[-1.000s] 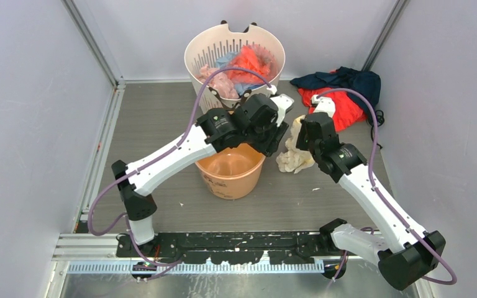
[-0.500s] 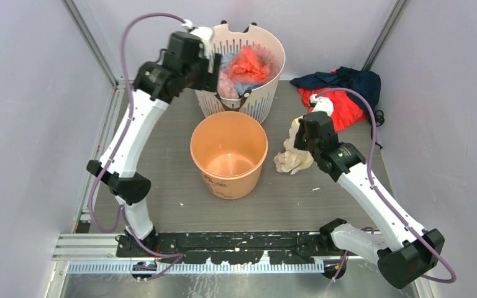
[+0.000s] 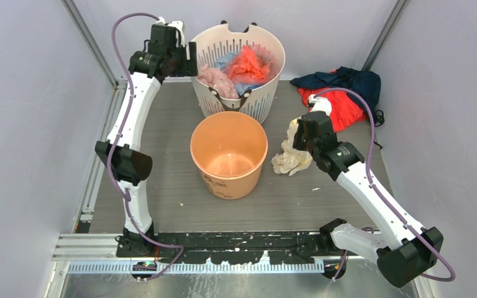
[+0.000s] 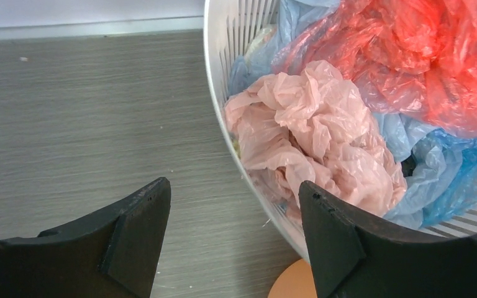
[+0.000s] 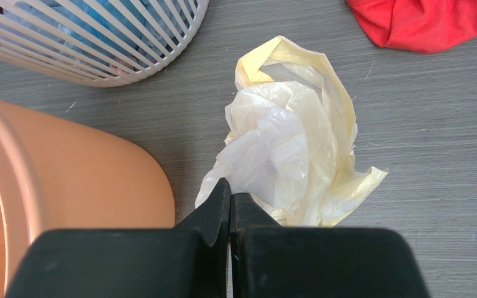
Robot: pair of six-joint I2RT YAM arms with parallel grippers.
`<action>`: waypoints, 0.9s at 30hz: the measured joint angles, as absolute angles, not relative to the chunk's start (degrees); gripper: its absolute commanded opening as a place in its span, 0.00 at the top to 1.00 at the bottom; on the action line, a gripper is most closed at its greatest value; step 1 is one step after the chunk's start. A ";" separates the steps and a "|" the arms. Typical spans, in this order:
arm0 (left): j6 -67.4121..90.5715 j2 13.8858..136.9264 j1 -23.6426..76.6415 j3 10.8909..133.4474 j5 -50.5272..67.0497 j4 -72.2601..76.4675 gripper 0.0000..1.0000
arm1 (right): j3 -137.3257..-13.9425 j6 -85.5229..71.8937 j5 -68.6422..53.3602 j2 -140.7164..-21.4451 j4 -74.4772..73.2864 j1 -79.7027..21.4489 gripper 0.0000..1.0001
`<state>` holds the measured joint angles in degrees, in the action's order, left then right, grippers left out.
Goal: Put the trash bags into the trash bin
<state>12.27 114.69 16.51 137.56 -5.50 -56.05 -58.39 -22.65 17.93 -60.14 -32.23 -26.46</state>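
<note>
The trash bag [image 3: 290,158] [image 5: 298,143] is a crumpled pale-yellow film heap on the floor, just right of the trash bin. The trash bin [image 3: 223,183] [image 5: 74,180] is an orange bucket standing upright with nothing visible inside. My right gripper [image 3: 297,144] [image 5: 230,186] is shut, its tips pinching the bag's near whitish edge. My left gripper [image 3: 183,59] [image 4: 233,186] hangs open at the far left. It straddles the left rim of the white basket with nothing between its fingers.
The white slotted basket [image 3: 267,102] [image 4: 214,93] stands behind the bin and holds pink [image 4: 310,130], red [image 4: 422,56] and blue [image 4: 447,180] plastic bundles. A red and navy cloth heap [image 3: 341,99] lies at the back right. Walls close in on both sides.
My left arm swung from over the bin up to the basket's left rim, and its gripper opened wider. The right gripper stayed shut, and the bag shifted slightly toward the bin.
</note>
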 measured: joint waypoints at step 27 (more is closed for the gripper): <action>16.60 123.57 13.10 144.55 -10.11 -54.76 1.00 | -56.55 -22.70 14.20 -62.15 -31.29 -26.46 0.99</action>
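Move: The part of the white basket's left rim to be gripped is about 4 cm ahead of the open left gripper, barely 1 cm to its right and 3 cm lower. The pink bag lies inside, level with the gripper, some 9 cm right and 10 cm down; the orange bin stands about 22 cm back, 13 cm right, 21 cm lower. From the right hand, holding the yellow bag, the bin is about 21 cm left, 2 cm back and 10 cm below. Bring the left gripper forward and down about 4 cm, fingers open either side of the basket's left rim, and close them to pinch it. Then keep hold and pull the rim some 3 cm to the left, turning about 10 degrees counter-clockwise. Meanwhile lower the right hand roughly 2 cm with a slight drift left, still gripping the yellow bag. ##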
